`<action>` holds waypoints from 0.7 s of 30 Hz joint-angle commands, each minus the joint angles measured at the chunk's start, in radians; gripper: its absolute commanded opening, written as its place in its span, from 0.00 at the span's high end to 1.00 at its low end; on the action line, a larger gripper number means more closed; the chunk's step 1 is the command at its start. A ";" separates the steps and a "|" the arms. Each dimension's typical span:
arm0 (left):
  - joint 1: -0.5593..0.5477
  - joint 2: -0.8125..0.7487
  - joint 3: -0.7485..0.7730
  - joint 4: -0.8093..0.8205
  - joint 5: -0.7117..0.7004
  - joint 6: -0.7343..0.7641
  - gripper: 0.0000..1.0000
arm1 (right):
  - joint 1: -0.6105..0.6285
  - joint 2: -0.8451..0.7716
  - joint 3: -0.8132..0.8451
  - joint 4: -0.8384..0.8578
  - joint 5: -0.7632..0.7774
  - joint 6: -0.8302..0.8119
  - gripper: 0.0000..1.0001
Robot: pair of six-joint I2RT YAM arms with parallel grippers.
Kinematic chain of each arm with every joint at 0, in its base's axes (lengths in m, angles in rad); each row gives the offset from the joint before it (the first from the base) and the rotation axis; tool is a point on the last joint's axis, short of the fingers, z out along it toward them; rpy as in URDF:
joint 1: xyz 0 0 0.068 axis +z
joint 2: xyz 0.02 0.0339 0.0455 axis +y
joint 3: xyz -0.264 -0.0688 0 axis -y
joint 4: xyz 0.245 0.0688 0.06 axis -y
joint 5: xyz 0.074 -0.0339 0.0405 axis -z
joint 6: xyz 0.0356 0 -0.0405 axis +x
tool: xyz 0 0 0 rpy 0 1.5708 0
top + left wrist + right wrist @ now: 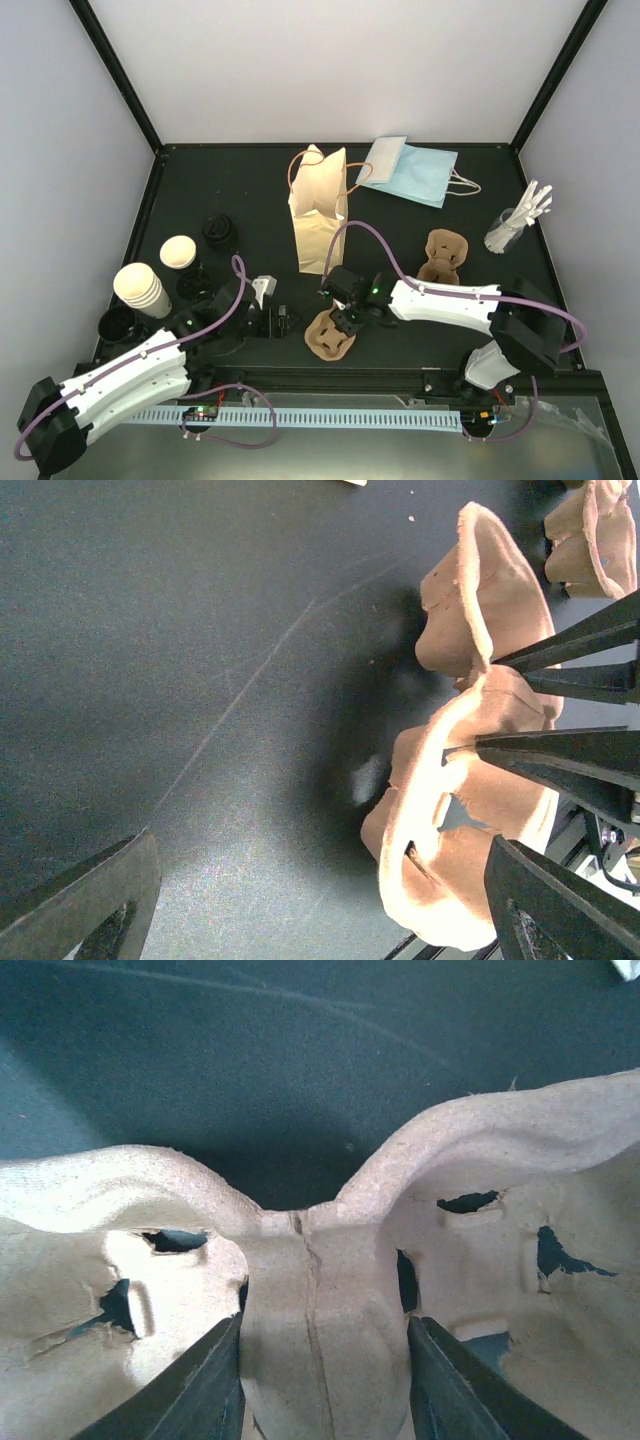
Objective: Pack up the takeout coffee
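Observation:
A brown moulded-pulp cup carrier (330, 336) lies near the table's front edge, and it also fills the right wrist view (320, 1290). My right gripper (342, 318) comes down on it from above. Its two dark fingers (200, 1390) press the carrier's central ridge from both sides. My left gripper (277, 320) hovers just left of the carrier, open wide with only bare table (200, 680) between its fingers; the carrier (470, 810) is at its right. A round black lid (220, 232) sits back left; I cannot tell if it tops the takeout coffee. The tan paper bag (318, 210) stands upright behind.
A stack of lidless cream cups (140, 288) and a single cup (178, 252) stand at the left. A second carrier (443, 255) sits right of centre, a blue bag (410, 170) lies at the back, and a glass of white utensils (515, 225) stands far right.

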 commanded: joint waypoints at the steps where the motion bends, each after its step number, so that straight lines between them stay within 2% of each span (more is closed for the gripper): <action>1: 0.010 -0.019 0.015 -0.032 0.013 0.014 0.09 | 0.006 -0.058 0.018 -0.007 0.024 0.001 0.54; 13: 0.026 -0.039 0.020 -0.029 0.029 0.010 0.09 | 0.006 -0.267 0.016 -0.034 -0.016 -0.011 0.55; 21: 0.046 -0.067 0.075 -0.099 -0.004 0.045 0.09 | 0.005 -0.361 0.031 -0.074 0.043 -0.014 0.57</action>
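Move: The right hand already pinches the cup carrier by its middle bridge, low over the table. The paper bag's middle is about 16 cm ahead of this hand, 5 cm to its left and 9 cm above. The second carrier lies some 15 cm ahead and 24 cm to the right, level with the hand. From the empty left hand, the bag is about 16 cm ahead, 7 cm to the right and 6 cm higher. Keeping its pinch on the carrier's bridge, the right hand lifts straight up about 9 cm, fingertips tilting left some 15 degrees. ##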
